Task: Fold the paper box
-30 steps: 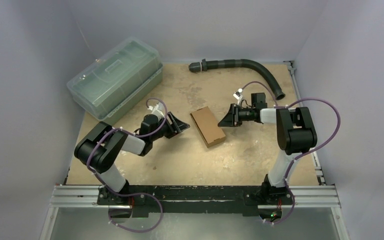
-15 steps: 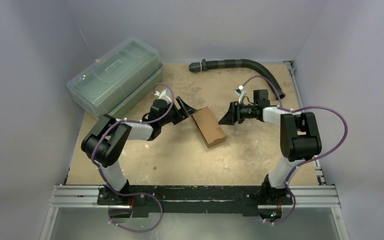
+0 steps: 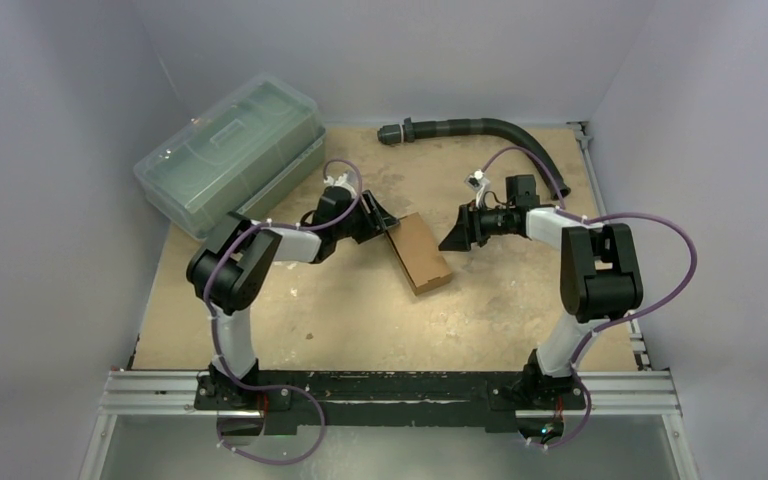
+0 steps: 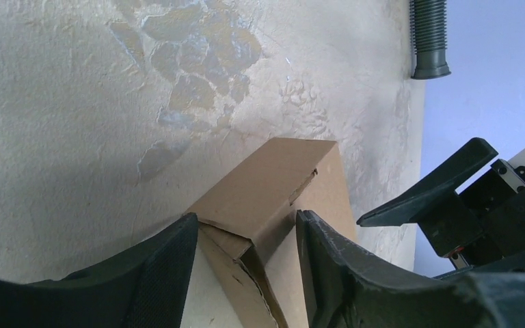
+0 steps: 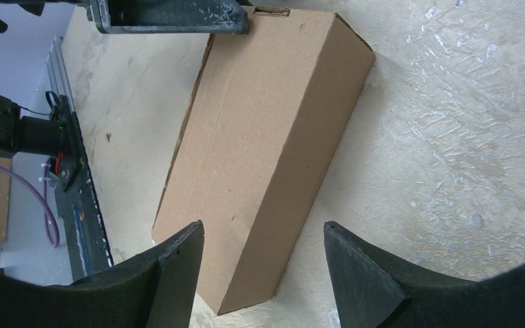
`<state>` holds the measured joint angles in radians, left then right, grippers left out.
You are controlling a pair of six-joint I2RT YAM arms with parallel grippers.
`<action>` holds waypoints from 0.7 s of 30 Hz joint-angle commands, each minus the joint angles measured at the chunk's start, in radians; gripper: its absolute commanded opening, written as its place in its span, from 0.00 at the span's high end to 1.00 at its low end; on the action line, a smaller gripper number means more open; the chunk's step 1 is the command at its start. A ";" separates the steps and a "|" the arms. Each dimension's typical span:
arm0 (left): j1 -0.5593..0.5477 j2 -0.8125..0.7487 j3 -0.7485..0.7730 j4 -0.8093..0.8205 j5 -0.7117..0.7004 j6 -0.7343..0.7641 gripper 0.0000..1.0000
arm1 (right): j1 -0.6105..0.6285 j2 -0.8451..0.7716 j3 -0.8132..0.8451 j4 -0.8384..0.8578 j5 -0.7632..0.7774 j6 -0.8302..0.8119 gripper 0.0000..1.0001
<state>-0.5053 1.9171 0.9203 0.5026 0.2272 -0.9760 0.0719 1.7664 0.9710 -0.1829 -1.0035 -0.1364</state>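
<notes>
The paper box (image 3: 422, 255) lies flat near the middle of the table as a brown carton, long axis running from far left to near right. My left gripper (image 3: 388, 222) is at its far left end. In the left wrist view the box's (image 4: 273, 178) end corner, with a loosely tucked flap, sits between the parted jaws of the left gripper (image 4: 245, 216), and both fingers are close against it. My right gripper (image 3: 452, 238) hovers open just right of the box. The right wrist view shows the right gripper (image 5: 263, 225) with nothing between its fingers and the box (image 5: 266, 123) below them.
A large clear greenish lidded bin (image 3: 230, 155) stands at the back left. A black corrugated hose (image 3: 490, 130) curves along the back right edge, and its end (image 4: 429, 37) shows in the left wrist view. Purple walls close in the table.
My left arm has swung forward and right until its gripper reached the box's far end. The right gripper has opened wider and stayed beside the box.
</notes>
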 commanded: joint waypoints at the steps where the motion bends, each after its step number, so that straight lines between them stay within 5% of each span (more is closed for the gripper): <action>1: -0.004 0.028 0.056 -0.033 0.032 0.031 0.48 | 0.011 0.005 0.051 -0.046 0.027 -0.072 0.32; 12: -0.004 0.033 0.045 -0.015 0.088 0.028 0.80 | 0.126 0.037 0.151 -0.021 0.151 0.000 0.35; 21: -0.006 0.024 0.002 0.068 0.114 -0.034 0.88 | 0.164 0.040 0.195 -0.069 0.268 -0.056 0.57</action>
<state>-0.5003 1.9369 0.9504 0.5205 0.3012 -0.9733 0.2081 1.8397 1.1465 -0.2344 -0.7921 -0.1596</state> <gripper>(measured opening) 0.215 0.477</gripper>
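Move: The paper box's middle is about 6 cm back and 6 cm to the right of the left hand, some 2 cm lower; the left fingers already stand either side of its far-left top corner. From the right hand, the box's middle is roughly 6 cm to the left, 2 cm back and 3 cm below. The black hose's nozzle end lies about 20 cm straight ahead of the left hand. Closing steadily on the paper box's far-left top corner, the left fingers pinch it while that hand eases about 1 cm to the right and slightly up. The right hand goes left, then forward, about 5 cm in all, its fingertips dipping some 10 degrees; its fingers begin to close astride the box's right top edge, towards the far end. ##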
